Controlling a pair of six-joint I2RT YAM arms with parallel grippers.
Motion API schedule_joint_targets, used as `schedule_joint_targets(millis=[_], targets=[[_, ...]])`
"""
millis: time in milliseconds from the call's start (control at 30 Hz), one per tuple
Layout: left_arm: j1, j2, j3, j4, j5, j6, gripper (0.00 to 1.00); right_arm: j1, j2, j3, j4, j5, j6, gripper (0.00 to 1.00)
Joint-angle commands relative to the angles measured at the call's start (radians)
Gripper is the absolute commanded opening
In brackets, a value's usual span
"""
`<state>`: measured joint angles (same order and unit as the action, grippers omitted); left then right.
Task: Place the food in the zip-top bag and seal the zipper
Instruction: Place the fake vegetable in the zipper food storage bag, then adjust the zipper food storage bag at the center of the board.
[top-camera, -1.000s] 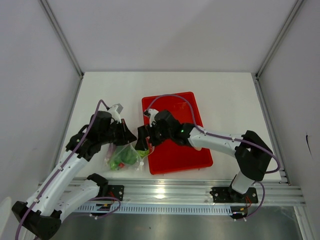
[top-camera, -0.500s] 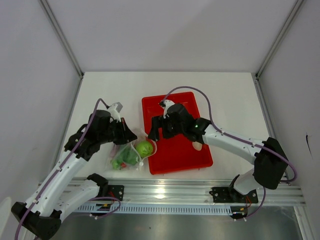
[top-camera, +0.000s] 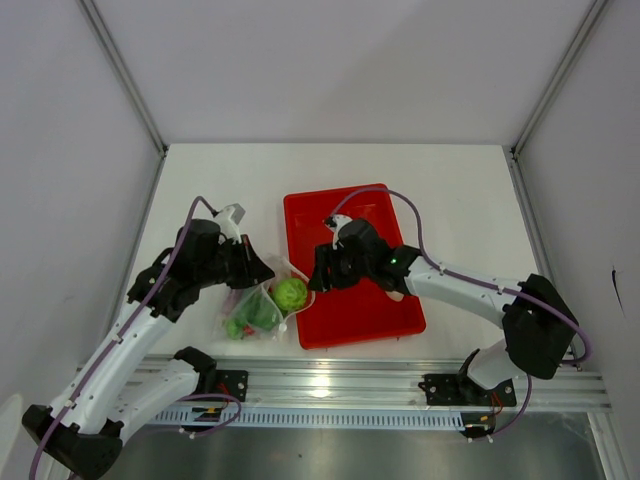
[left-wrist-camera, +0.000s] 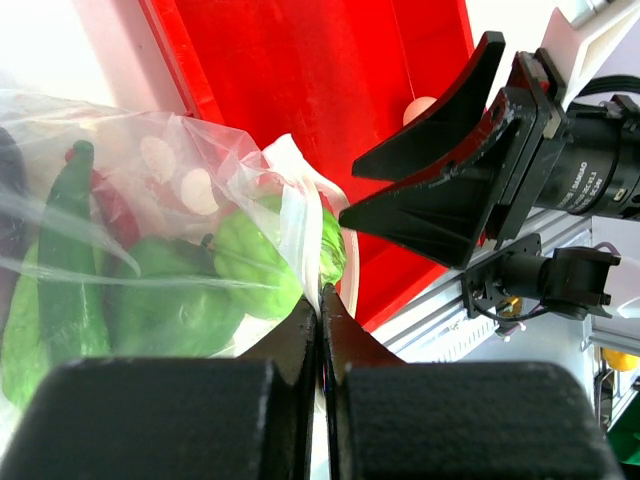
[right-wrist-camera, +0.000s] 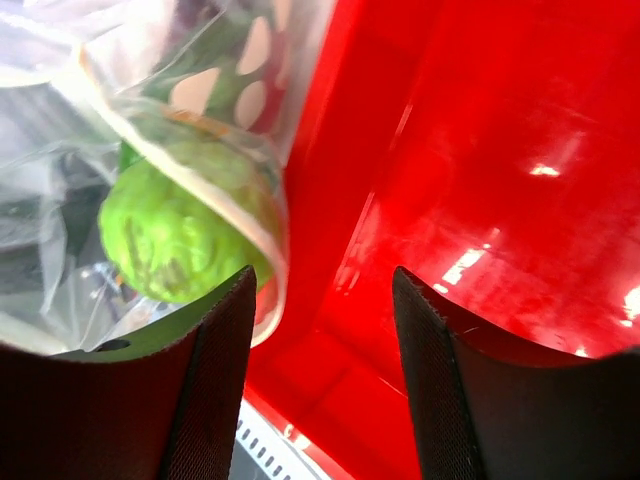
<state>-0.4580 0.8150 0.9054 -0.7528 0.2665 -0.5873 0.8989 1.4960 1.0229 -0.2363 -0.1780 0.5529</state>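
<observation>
The clear zip-top bag (top-camera: 252, 312) lies left of the red tray, its mouth facing the tray. My left gripper (top-camera: 262, 272) (left-wrist-camera: 322, 300) is shut on the bag's upper mouth edge and holds it up. A round green food piece (top-camera: 290, 294) (right-wrist-camera: 180, 230) sits just inside the mouth, behind the pinkish zipper (right-wrist-camera: 275, 215). Deeper in the bag (left-wrist-camera: 150, 150) are a green chili (left-wrist-camera: 70, 210), a red chili (left-wrist-camera: 112, 215) and other green pieces. My right gripper (top-camera: 318, 275) (right-wrist-camera: 325, 290) hangs open and empty over the tray's left wall. A whitish egg-like piece (left-wrist-camera: 420, 108) rests on the tray.
The red tray (top-camera: 350, 310) fills the table's middle, its left wall against the bag's mouth. An aluminium rail (top-camera: 380, 385) runs along the near edge. White enclosure walls stand on both sides and at the back.
My right gripper has drawn back from the bag's mouth to the tray's left wall, leaving the round green piece in the mouth, and its jaws have narrowed. The left gripper has kept its hold.
</observation>
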Motion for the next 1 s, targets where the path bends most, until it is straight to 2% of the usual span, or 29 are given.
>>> schedule_joint_targets(millis=[0, 167, 233, 300, 333, 367, 433, 467, 500, 667, 800, 967], targets=[[-0.005, -0.02, 0.043, 0.013, 0.023, -0.02, 0.01, 0.012, 0.01, -0.009, 0.077, -0.061, 0.015, 0.59], [-0.005, -0.02, 0.033, 0.017, 0.033, -0.023, 0.01, 0.028, 0.052, -0.007, 0.126, -0.11, 0.022, 0.57], [-0.005, -0.022, 0.04, 0.017, 0.033, -0.023, 0.01, 0.029, 0.07, -0.009, 0.15, -0.123, 0.03, 0.51], [-0.004, -0.025, 0.043, 0.012, 0.03, -0.022, 0.01, 0.032, 0.101, -0.009, 0.161, -0.135, 0.041, 0.4], [-0.005, -0.028, 0.041, 0.012, 0.027, -0.022, 0.01, 0.037, 0.109, -0.009, 0.172, -0.135, 0.042, 0.38], [-0.005, -0.033, 0.043, 0.01, 0.025, -0.02, 0.0, 0.041, 0.124, -0.009, 0.176, -0.135, 0.045, 0.27], [-0.005, -0.034, 0.041, 0.003, 0.025, -0.019, 0.01, 0.044, 0.133, -0.009, 0.193, -0.137, 0.051, 0.15], [-0.005, -0.037, 0.041, 0.004, 0.025, -0.02, 0.01, 0.046, 0.142, -0.003, 0.193, -0.133, 0.051, 0.04], [-0.005, -0.037, 0.038, 0.004, 0.025, -0.02, 0.0, 0.049, 0.144, 0.002, 0.192, -0.12, 0.045, 0.0], [-0.005, -0.037, 0.036, -0.003, 0.002, -0.006, 0.01, 0.057, 0.113, 0.115, 0.022, -0.019, -0.027, 0.0], [-0.004, -0.036, 0.072, -0.037, -0.041, 0.017, 0.0, 0.07, 0.058, 0.346, -0.168, 0.077, -0.113, 0.0], [-0.004, -0.069, 0.13, -0.072, -0.07, 0.011, 0.01, 0.074, 0.095, 0.569, -0.336, -0.001, -0.119, 0.0]])
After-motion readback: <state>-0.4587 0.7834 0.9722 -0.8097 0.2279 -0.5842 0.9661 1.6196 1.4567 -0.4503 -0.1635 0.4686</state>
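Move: The bag's open right rim, which my right fingers will shut on, lies about 4 cm left, 2 cm back and 3 cm below my right hand. The cabbage sits just inside the mouth, some 8 cm left, 1 cm back and 4 cm lower, with the green pepper deeper in, around 14 cm left and 3 cm back. From my left hand, still pinching the other side, that rim is roughly 8 cm right, 2 cm ahead and 8 cm below. With my right hand I ease left, down and a little back, about 5 cm, away from the tray to the bag's free rim, and close my half-open fingers to pinch it. Then I pull the rim steeply up about 12 cm, drifting forward and left towards my left hand, which keeps its pinch on the rim and rises 2 cm at the end. ##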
